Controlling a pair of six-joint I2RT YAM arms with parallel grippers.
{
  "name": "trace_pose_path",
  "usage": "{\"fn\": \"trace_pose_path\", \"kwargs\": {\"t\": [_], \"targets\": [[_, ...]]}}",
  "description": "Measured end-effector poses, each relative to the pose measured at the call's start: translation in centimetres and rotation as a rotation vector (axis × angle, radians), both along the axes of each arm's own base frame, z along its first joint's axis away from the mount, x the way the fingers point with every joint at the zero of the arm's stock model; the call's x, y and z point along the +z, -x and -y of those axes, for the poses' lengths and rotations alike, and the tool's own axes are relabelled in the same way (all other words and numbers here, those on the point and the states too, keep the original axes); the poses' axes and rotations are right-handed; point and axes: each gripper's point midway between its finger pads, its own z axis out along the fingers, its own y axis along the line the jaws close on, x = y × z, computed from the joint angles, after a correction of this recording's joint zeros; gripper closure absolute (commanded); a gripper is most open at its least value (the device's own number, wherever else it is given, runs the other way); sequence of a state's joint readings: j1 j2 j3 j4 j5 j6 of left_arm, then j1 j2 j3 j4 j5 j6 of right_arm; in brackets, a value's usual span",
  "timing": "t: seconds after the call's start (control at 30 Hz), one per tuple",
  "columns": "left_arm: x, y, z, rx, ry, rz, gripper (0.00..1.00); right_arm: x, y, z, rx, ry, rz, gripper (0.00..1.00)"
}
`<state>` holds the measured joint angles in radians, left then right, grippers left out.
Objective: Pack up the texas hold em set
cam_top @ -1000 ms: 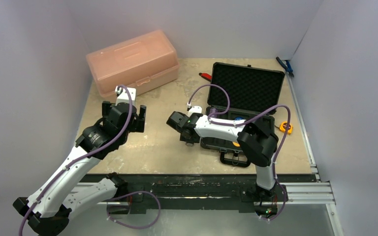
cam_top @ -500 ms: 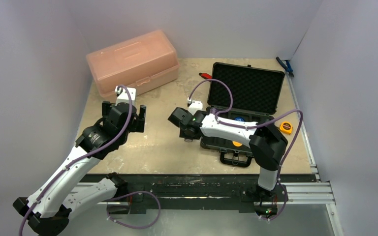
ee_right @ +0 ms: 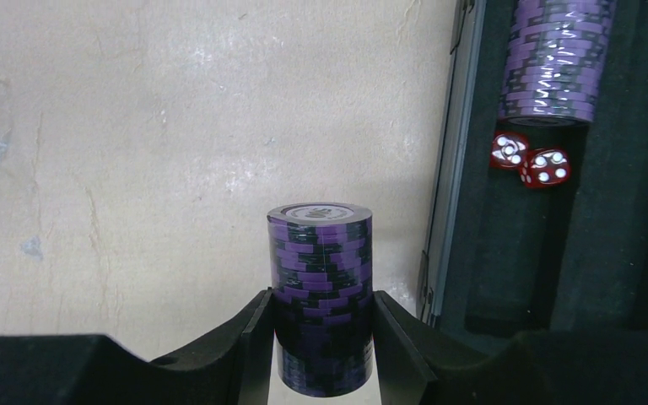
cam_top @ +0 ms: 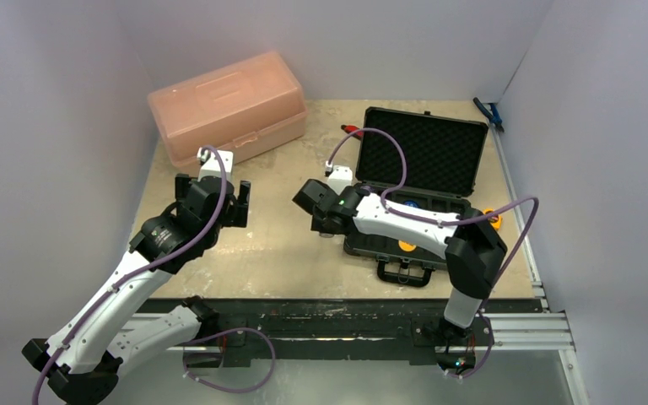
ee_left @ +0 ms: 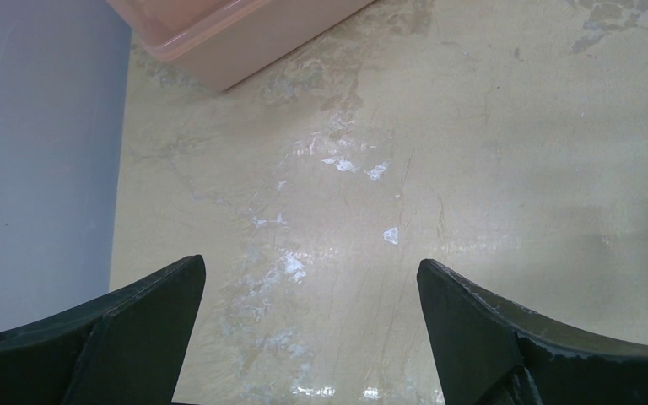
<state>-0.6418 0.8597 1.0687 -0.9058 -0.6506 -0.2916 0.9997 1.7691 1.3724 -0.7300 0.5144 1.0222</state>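
Note:
The black briefcase (cam_top: 426, 152) lies open at the right of the table, its foam-lined lid upright. My right gripper (ee_right: 321, 337) is shut on a purple chip stack (ee_right: 321, 278), which it holds over bare table just left of the case edge (ee_right: 447, 186). Inside the case, a second purple chip stack (ee_right: 554, 59) lies in a foam slot. Two red dice (ee_right: 530, 160) sit right below it. An orange disc (cam_top: 406, 245) shows in the case base. My left gripper (ee_left: 310, 266) hangs open over bare table, far left of the case, with nothing between its fingers.
A translucent pink box (cam_top: 228, 105) stands at the back left, its corner (ee_left: 236, 34) in the left wrist view. A yellow tape measure (cam_top: 494, 218) lies right of the case. A red-handled tool (cam_top: 351, 130) and blue pliers (cam_top: 489, 114) lie at the back. Walls close three sides.
My right gripper has risen with the chip stack, and its elbow has swung right. The left arm has not moved.

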Motion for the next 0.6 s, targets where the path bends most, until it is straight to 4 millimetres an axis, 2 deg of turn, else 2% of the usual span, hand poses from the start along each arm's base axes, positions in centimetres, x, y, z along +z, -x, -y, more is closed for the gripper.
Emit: {"fn": "trace_pose_path", "kwargs": {"t": [0.17, 0.3, 0.47, 0.6], "targets": [[0.0, 0.0, 0.0, 0.0, 0.0, 0.0, 0.03, 2.2, -0.2, 0.9, -0.005, -0.026, 0.025, 1.0], [0.0, 0.0, 0.0, 0.0, 0.0, 0.0, 0.03, 4.0, -0.3, 3.1, -0.023, -0.046, 0.043, 1.0], [0.0, 0.0, 0.0, 0.0, 0.0, 0.0, 0.04, 3.8, 0.1, 6.2, -0.035, -0.001, 0.007, 1.0], [0.0, 0.0, 0.0, -0.001, 0.001, 0.001, 0.04, 3.4, 0.3, 7.4, -0.027, 0.032, -0.031, 1.0]]}}
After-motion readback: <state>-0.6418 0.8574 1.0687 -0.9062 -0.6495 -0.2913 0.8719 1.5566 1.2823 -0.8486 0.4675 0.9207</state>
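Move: The right hand already holds the chip tube clear of the table. The empty near half of the case's leftmost slot lies about 9 cm to its right, 1 cm ahead and 8 cm below. The dice sit in that slot 6 cm ahead and 9 cm right, with the packed chip tube 11 cm ahead and 9 cm right. The big blind button is 20 cm right, about level. From the left hand, the slot is some 38 cm right, 4 cm ahead and 22 cm below. Keeping its pinch on the chip tube, the right hand first rises about 4 cm, then swings some 7 cm to the right, over the case's left edge and towards the leftmost slot, sinking slightly at the end. The grip angle barely changes. ##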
